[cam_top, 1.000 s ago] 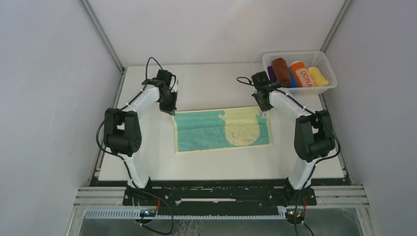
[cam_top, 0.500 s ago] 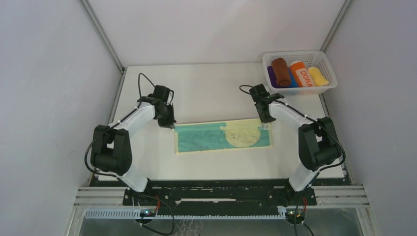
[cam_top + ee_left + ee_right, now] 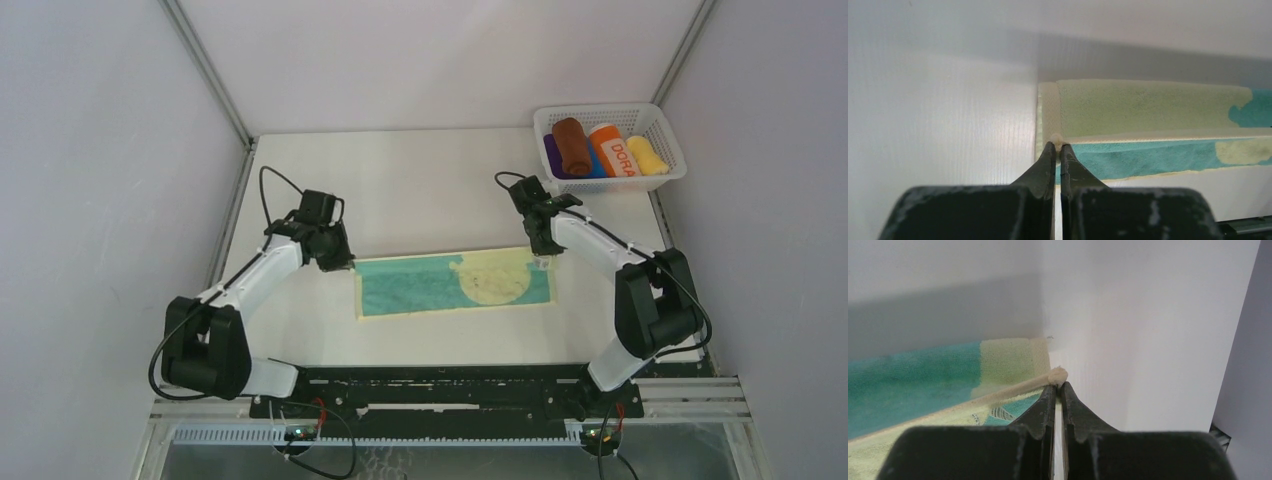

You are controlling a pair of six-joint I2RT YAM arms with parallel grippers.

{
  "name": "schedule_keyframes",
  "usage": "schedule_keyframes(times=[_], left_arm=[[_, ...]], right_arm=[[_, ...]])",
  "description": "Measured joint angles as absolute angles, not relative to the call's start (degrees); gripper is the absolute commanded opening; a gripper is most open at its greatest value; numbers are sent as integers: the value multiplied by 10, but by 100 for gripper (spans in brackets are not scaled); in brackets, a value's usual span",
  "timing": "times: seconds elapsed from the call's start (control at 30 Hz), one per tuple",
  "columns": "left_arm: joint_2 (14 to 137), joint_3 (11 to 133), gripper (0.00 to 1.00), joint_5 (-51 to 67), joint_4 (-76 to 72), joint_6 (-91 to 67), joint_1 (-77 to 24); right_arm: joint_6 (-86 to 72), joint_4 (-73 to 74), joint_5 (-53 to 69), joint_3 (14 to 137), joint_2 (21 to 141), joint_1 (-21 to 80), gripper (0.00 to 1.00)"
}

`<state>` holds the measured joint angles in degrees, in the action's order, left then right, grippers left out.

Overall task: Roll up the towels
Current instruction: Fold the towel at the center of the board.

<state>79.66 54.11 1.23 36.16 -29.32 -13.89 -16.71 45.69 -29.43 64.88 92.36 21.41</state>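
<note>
The teal towel with pale yellow-cream patches lies across the middle of the table, its far edge lifted and folded toward the near side. My left gripper is shut on the towel's far-left corner, seen pinched at the gripper's tip above the teal cloth. My right gripper is shut on the far-right corner, a cream hem bunched at this gripper's tip beside the teal and cream cloth. The rust-brown towel lies rolled in the basket.
A white mesh basket stands at the back right corner with purple, blue and yellow rolls and an orange roll lettered "DORA". The white table is walled by pale panels on both sides.
Both grippers have moved toward the near edge, each carrying its far corner. The teal towel's far edge has come over with them, so the cloth looks narrower.
</note>
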Motion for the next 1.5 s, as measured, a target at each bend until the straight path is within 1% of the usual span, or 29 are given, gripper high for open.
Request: schedule_keyframes(times=[0.3,0.53,0.7,0.9,1.07,1.3,1.5], left_arm=[[726,474,0,18,343,-326,-149],[701,373,0,21,303,-368,-163],[699,335,0,21,277,-393,-173],[693,313,0,17,255,-415,-180],[686,308,0,11,248,-426,-180],[627,307,1,3,267,-430,-181],[585,307,1,4,282,-430,-182]], right_arm=[[-224,481,-282,625,907,212,0],[-266,459,-208,548,872,191,0],[-283,432,-173,488,835,177,0],[-298,396,-138,440,794,157,0],[-302,385,-129,431,788,153,0],[-312,388,-129,430,712,152,0],[-323,394,-130,424,679,151,1]])
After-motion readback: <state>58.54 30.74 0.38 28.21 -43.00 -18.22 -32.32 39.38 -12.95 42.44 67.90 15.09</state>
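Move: The towel's far edge is already pinched at its two corners and raised. Its near-left corner, flat on the board, lies about 11 cm back of the left hand, 1 cm to its right and 8 cm below. The near-right corner lies some 10 cm back of the right hand, 1 cm to its right and 8 cm below. From the right hand, the basket stands roughly 30 cm ahead, 16 cm to the right and 5 cm lower. The towel's held far edge is drawn back over its near part towards the near edge, both hands still pinching its corners. Together they travel back about 7 cm while sinking some 6 cm, then stop going back and lift 3 to 4 cm. The right wrist rolls about 25 degrees, its left side rising; the fingers stay shut. ##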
